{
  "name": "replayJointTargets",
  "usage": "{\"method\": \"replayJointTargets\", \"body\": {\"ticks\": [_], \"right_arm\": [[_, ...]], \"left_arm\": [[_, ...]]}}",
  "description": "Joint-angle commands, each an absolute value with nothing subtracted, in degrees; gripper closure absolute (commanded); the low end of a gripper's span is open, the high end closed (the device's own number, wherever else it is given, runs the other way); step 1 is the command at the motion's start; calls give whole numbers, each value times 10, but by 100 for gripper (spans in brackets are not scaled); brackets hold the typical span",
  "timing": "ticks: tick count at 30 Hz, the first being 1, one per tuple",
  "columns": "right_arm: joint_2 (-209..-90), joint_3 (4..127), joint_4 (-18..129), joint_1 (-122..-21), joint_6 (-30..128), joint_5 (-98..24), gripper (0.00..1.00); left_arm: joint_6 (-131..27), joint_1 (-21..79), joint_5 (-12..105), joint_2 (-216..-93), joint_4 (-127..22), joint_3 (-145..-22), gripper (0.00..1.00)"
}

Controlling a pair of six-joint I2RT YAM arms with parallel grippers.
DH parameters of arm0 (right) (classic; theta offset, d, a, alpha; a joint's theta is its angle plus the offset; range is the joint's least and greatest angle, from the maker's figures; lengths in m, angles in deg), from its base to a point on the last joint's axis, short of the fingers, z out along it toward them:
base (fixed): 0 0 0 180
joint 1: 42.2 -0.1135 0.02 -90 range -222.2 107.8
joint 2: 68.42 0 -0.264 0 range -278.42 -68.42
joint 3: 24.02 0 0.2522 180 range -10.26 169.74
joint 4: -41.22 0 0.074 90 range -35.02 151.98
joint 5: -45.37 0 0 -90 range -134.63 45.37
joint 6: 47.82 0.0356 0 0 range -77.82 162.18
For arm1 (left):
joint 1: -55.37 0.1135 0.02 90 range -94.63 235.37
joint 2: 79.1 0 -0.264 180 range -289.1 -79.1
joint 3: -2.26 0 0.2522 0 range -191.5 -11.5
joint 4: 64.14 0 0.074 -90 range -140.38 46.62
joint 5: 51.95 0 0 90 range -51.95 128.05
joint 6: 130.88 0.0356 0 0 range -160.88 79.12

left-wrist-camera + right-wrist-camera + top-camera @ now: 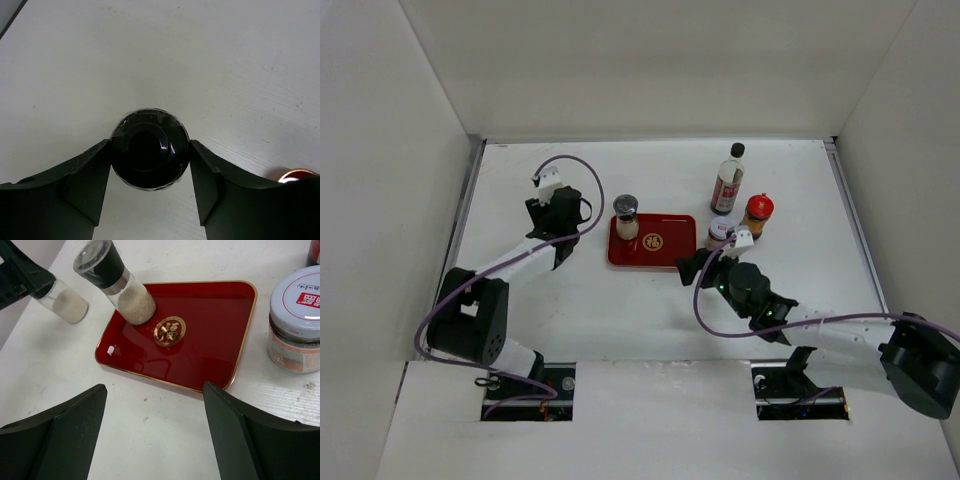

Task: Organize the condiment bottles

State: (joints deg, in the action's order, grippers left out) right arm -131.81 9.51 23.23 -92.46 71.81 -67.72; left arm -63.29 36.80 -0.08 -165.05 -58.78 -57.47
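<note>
My left gripper is shut on a black-lidded shaker, which stands on the table left of the red tray. In the right wrist view it is clear glass with white grains. A second black-lidded shaker stands in the tray's far left corner. A white-lidded jar, a red-capped jar and a tall clear bottle with a black cap stand right of the tray. My right gripper is open and empty by the tray's near right edge.
White walls enclose the table on the left, back and right. The white-lidded jar is just right of the tray's rim. A sliver of the red, gold-rimmed tray shows at the right of the left wrist view.
</note>
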Motion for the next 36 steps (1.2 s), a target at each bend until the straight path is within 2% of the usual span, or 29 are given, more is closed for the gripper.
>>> {"method": "replayJointTargets", "body": {"ticks": [1,6,12,16,21,26,36], "right_arm": [[-1299,103,196,-923,723,-678,16],[-1296,101,196,-921,726,-678,16],[-1263,89,203,-905,732,-699,16],[-1237,78,219,-891,739,-725,16],[-1215,68,231,-865,756,-735,16],[-1197,57,239,-846,768,-735,16],[-1192,53,236,-841,773,-732,16]], "left_arm": [[-620,346,-29,-1558,-610,-572,66],[-614,267,-19,-1429,-513,-572,67],[-640,138,-4,-1396,-413,-597,67],[-644,66,5,-1432,-416,-633,68],[-640,26,30,-1515,-475,-679,68],[-615,29,37,-1618,-584,-720,68],[-577,62,39,-1762,-647,-799,68]]}}
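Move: The left hand already grips the second black-capped grinder; the red tray it goes to has its middle about 25 cm to the right, 4 cm back and 10 cm lower. The first grinder, on the tray's left side, stands some 18 cm right and 1 cm back. From the open right hand the white-lidded jar is about 10 cm ahead, 6 cm right; the tray about 11 cm ahead, 11 cm left; the soy sauce bottle about 19 cm ahead, 7 cm right. Up and back at first, by about 11 cm each, the left hand takes the gripped grinder off the table, then swings it right and finally forward and down over the tray, some 28 cm rightward in all, turning clockwise by nearly 40 degrees. Fingers keep their hold on the cap. The empty right hand, still open, shifts right towards the white-lidded jar, rising a little. ##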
